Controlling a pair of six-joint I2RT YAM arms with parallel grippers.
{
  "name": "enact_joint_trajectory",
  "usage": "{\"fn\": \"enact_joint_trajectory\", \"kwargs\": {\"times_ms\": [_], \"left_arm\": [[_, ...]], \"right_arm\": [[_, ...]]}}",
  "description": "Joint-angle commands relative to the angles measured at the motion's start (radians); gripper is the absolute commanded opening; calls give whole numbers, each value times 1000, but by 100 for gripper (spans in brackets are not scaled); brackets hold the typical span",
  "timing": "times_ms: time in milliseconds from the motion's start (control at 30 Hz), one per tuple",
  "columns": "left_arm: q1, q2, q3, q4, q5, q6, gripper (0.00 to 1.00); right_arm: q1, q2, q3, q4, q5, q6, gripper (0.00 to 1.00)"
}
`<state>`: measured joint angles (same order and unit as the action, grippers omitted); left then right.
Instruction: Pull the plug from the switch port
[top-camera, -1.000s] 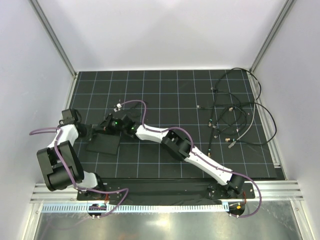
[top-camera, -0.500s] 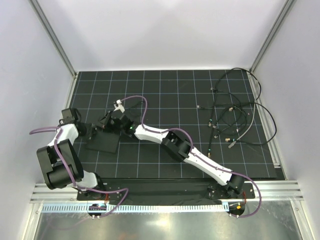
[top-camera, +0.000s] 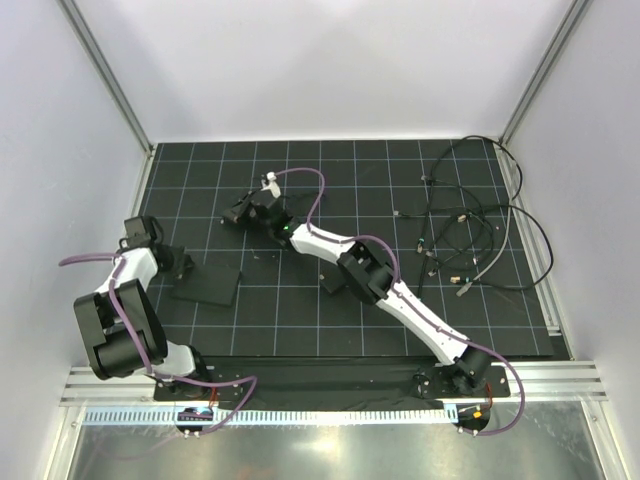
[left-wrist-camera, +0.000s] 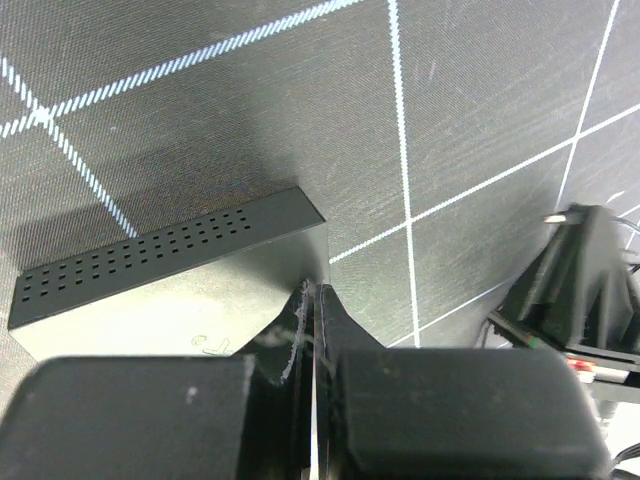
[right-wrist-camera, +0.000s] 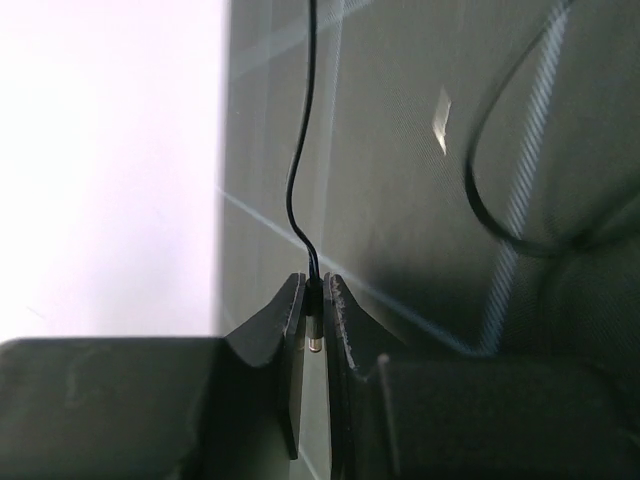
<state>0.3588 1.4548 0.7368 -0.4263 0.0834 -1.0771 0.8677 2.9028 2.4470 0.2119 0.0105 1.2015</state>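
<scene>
The flat black box (top-camera: 208, 287) lies on the gridded mat at the left, and its perforated narrow edge (left-wrist-camera: 150, 248) faces the left wrist camera. The switch port itself does not show in any view. My left gripper (top-camera: 178, 266) is shut with nothing between its fingers, its tips (left-wrist-camera: 312, 292) down on the box's top near a corner. My right gripper (top-camera: 240, 212) hangs behind and to the right of the box, clear of it. It is shut on the small metal-tipped plug (right-wrist-camera: 316, 322), whose thin black cable (right-wrist-camera: 300, 180) trails away from the fingertips.
A tangle of black cables (top-camera: 470, 240) with small connectors lies at the back right of the mat. White walls and metal posts (top-camera: 105, 85) close in the back and sides. The right arm (top-camera: 380, 285) stretches diagonally across the middle of the mat.
My right gripper has pulled away from the box towards the back right, carrying the plug. The left gripper has stayed shut on the box.
</scene>
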Motion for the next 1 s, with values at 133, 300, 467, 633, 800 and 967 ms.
{"fn": "enact_joint_trajectory", "kwargs": {"times_ms": [133, 300, 467, 633, 800, 967], "left_arm": [[-92, -89, -105, -295, -214, 149, 1], [-204, -261, -8, -315, -247, 146, 19], [-349, -321, 84, -275, -208, 160, 29], [-475, -396, 61, -68, -33, 180, 33], [-645, -427, 61, 53, 65, 249, 38], [-715, -442, 26, 127, 153, 258, 41]], "right_arm": [[19, -399, -236, -164, -126, -402, 1], [-36, -605, -417, -433, -115, -551, 1], [-153, -671, -466, -713, -184, -666, 1], [-231, -758, -690, -763, -164, -724, 2], [-260, -798, -818, -761, -113, -776, 10], [-257, -816, -833, -770, -106, -780, 23]]}}
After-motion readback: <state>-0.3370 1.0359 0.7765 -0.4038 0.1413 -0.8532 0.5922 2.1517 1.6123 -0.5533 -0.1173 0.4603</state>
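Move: The right hand holds the plug already pulled from the switch; from it the small black box lies about 29 cm to the right and 19 cm back, roughly 3 cm lower, and the switch some 7 cm left and 19 cm back, also about 3 cm lower. The left hand, shut at the switch's far left corner, has the small box about 42 cm to its right and 6 cm back, while the switch's middle is some 7 cm right and 6 cm back, both about 1 cm lower. The right hand keeps its pinch on the plug and carries it in an arch away from the switch, first back and up, then some 30 cm to the right and down low over the mat just beyond the small box, rolling about 50 degrees so its fingers point more steeply down. The left hand comes free of the switch corner, draws back briefly, then swings about 21 cm right towards the small box while rising, opening part way, turning clockwise and tipping its fingers up. ##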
